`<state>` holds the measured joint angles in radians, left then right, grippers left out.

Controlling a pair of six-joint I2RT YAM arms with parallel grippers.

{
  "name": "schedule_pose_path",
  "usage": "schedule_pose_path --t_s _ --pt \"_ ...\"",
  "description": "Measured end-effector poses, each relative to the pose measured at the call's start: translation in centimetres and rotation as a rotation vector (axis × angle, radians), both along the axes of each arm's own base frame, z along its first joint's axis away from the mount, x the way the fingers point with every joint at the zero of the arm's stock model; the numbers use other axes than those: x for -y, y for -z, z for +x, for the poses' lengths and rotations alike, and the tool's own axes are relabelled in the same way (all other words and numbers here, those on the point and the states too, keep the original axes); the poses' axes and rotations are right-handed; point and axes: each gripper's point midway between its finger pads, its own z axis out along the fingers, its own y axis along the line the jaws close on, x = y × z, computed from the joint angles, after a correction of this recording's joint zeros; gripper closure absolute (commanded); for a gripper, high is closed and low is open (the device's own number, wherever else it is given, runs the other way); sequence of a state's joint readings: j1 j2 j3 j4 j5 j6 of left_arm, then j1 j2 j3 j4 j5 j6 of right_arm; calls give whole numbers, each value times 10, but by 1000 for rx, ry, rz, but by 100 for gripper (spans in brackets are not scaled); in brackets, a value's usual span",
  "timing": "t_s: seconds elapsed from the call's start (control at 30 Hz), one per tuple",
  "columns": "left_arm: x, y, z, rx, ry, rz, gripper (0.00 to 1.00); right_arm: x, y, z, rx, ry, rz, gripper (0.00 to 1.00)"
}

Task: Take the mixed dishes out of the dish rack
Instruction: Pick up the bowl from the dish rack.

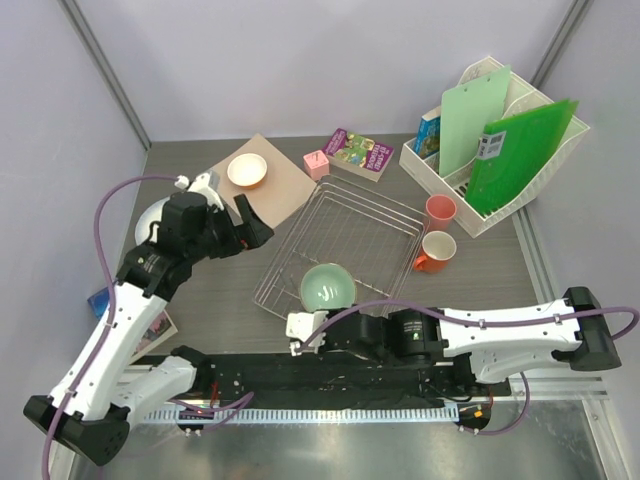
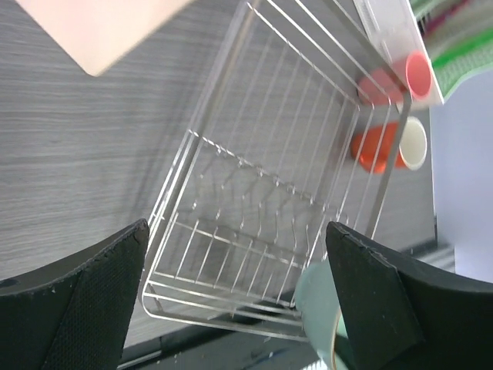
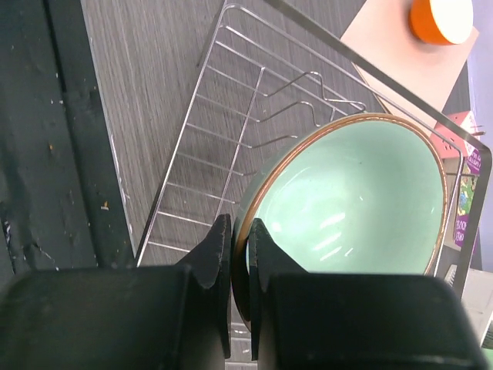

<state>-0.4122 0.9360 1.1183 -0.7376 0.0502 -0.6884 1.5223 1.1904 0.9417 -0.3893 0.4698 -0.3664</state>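
The silver wire dish rack lies mid-table. At its near end is a mint-green bowl with a brown rim. My right gripper is shut on that rim, one finger inside the bowl and one outside. My left gripper hovers just left of the rack, open and holding nothing. A pink cup and an orange cup lie on the table right of the rack. An orange bowl sits on a pinkish board. A white plate is partly hidden by the left arm.
A white file organizer with green folders stands at the back right, close to the cups. A book and a small pink cube lie behind the rack. Books lie under the left arm.
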Motion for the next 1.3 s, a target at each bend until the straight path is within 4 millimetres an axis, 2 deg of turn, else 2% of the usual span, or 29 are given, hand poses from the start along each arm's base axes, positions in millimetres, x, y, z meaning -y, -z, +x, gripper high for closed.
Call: schedule_pose_path --t_s 0.13,0.3,0.5,0.6,0.73,0.9,0.93,0.97,1.0,1.1,1.13,1.3 --pt "15 6 -10 -21 107 7 9 3 3 -2 3 -8 -23 99" --pt "48 18 -34 -46 281 53 7 3 8 -6 -3 -46 -58 99" --pt "73 23 -60 -47 416 80 7 -13 10 -11 -15 -89 -87 99" --pt "84 28 -69 -54 464 103 11 -17 11 -11 -22 -99 -91 99" --pt "94 40 -78 -74 518 137 22 -18 8 -7 -33 -97 -82 99" --pt "94 56 -82 -102 539 184 38 -17 7 2 -45 -81 -75 99" --pt "93 58 -82 -104 537 194 52 -16 6 3 -46 -78 -73 99" --pt "92 60 -82 -105 537 204 61 -15 5 4 -48 -77 -70 99" --pt "90 63 -81 -108 536 215 80 -15 4 4 -50 -77 -66 99" --pt "91 65 -81 -109 535 219 96 -15 0 2 -63 -90 -49 99" --pt "92 65 -80 -105 530 218 100 -15 1 2 -64 -91 -53 99" --pt "96 69 -77 -131 508 212 100 -15 1 1 -70 -92 -53 99"
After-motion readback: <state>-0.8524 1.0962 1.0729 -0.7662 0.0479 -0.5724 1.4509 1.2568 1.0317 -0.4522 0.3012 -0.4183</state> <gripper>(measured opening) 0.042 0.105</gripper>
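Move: The green bowl, held by its near rim in the right gripper, is centred about 6 cm back and 16 cm to the right of the left gripper, some 9 cm lower. From the right gripper its middle is about 5 cm ahead, straight on and 1 cm lower. The dish rack's middle lies 3 cm ahead and 17 cm right of the left gripper, 20 cm down; the orange bowl 24 cm ahead, 4 cm left, 22 cm down. Bring the open left gripper about 10 cm right and 8 cm back to the bowl's left rim, swinging it some 30 degrees clockwise on the way, then finish the 7 cm descent and shut its fingers to pinch the rim. Keep the right gripper's hold on the near rim, easing the bowl a little back, then 2 cm left towards the left gripper and forward again. ##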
